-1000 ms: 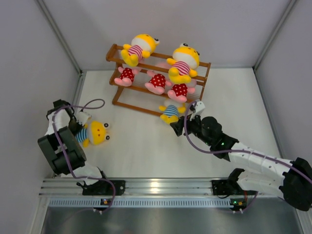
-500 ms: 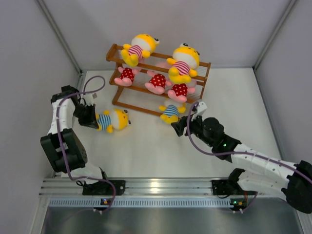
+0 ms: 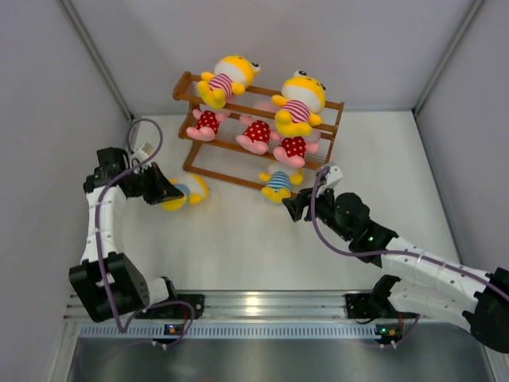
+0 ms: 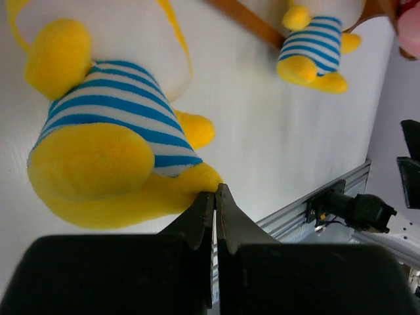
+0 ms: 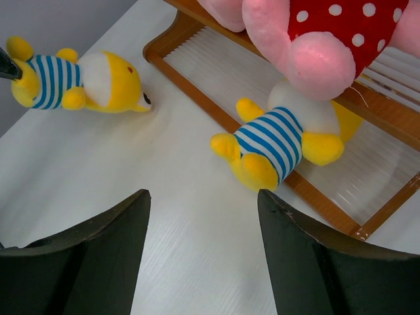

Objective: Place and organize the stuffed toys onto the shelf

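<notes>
The brown wooden shelf [image 3: 191,156] holds two yellow pink-striped stuffed toys [image 3: 225,79] on top and three pink red-dotted ones [image 3: 256,134] on the middle tier. A blue-striped yellow toy [image 3: 278,183] leans on the bottom tier's front rail [image 5: 193,94]. Another blue-striped toy [image 3: 189,191] hangs from my left gripper over the table left of the shelf. My left gripper [image 3: 165,193] is shut, its tips [image 4: 215,190] pinching that toy's [image 4: 98,131] yellow foot. My right gripper [image 5: 202,193] stands open over bare table, just short of the leaning toy [image 5: 272,141].
White table boxed in by grey walls on the left, back and right. The left arm's purple cable [image 3: 147,131] loops near the shelf's left end. An aluminium rail [image 3: 262,306] runs along the near edge.
The left arm has stretched out to the upper right, and the held blue-striped toy has moved with its tips toward the shelf's left leg. The right arm has barely shifted.
</notes>
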{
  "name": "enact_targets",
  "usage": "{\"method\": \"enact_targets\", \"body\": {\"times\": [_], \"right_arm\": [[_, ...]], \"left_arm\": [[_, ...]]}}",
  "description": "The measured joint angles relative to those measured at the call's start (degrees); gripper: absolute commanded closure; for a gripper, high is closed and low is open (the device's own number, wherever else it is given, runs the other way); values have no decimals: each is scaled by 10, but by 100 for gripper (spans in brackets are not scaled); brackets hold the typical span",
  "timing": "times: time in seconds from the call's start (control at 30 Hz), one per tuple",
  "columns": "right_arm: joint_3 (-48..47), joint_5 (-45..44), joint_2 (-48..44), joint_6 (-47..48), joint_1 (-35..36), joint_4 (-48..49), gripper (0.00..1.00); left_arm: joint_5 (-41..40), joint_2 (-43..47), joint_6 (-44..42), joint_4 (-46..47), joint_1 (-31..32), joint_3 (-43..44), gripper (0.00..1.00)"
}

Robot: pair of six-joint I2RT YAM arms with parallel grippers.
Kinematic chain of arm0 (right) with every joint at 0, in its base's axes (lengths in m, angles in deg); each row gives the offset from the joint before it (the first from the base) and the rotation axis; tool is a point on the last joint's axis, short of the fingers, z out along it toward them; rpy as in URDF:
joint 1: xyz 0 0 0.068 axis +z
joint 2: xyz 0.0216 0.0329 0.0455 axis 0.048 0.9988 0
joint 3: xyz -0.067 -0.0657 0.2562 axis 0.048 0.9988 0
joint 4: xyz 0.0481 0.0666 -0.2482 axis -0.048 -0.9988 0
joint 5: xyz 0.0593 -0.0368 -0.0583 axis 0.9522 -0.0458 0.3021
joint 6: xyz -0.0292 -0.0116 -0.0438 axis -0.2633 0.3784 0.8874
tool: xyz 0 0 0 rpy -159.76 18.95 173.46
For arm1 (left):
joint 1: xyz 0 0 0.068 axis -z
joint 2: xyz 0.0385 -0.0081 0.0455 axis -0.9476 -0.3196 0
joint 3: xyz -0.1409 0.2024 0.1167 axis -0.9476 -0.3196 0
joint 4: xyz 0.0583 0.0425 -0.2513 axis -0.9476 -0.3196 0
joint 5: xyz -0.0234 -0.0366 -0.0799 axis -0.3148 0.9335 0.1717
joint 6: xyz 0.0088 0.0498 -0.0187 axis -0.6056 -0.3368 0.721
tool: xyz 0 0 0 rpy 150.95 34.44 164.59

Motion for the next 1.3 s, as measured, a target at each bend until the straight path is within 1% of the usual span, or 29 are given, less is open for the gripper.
{"method": "enact_targets", "body": {"times": [0.1, 0.2, 0.6, 0.93, 1.03, 1.3], "right_arm": [[0, 0, 0, 0, 0, 0, 34], [0, 0, 0, 0, 0, 0, 34], [-2, -1, 1, 0, 10, 0, 34], [-24, -20, 5, 2, 19, -23, 34], [-24, -28, 5, 5, 22, -29, 34], [-35, -45, 2, 10, 28, -55, 34]], "left_arm": [[21, 48, 33, 48, 2, -20, 100], [29, 73, 51, 95, 8, -32, 100], [29, 85, 84, 270, 59, -101, 100], [25, 37, 132, 440, 100, -128, 100], [20, 20, 144, 493, 127, -150, 100], [-32, -31, 159, 577, 195, -182, 100]]}}
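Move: The blue-striped yellow toy is already pinched by its foot in the left gripper. Its place is the left end of the shelf's bottom tier, some 14 cm ahead, 13 cm right and 9 cm below this hand. The placed blue-striped toy lies about 7 cm ahead, 30 cm right and 9 cm below; the left pink toy sits one tier up, roughly 19 cm ahead, 7 cm right and 5 cm higher. From the right hand that place is about 16 cm ahead, 24 cm left and 12 cm lower. Bring the left gripper right and forward, about 12 cm in all, towards the free left end of the bottom tier, keeping the shut fingers on the toy's foot. Lift some 3 cm at the start, swing the fingertips up by roughly 25 degrees as you travel, then sink over the last stretch to about 2 cm below the starting height. ##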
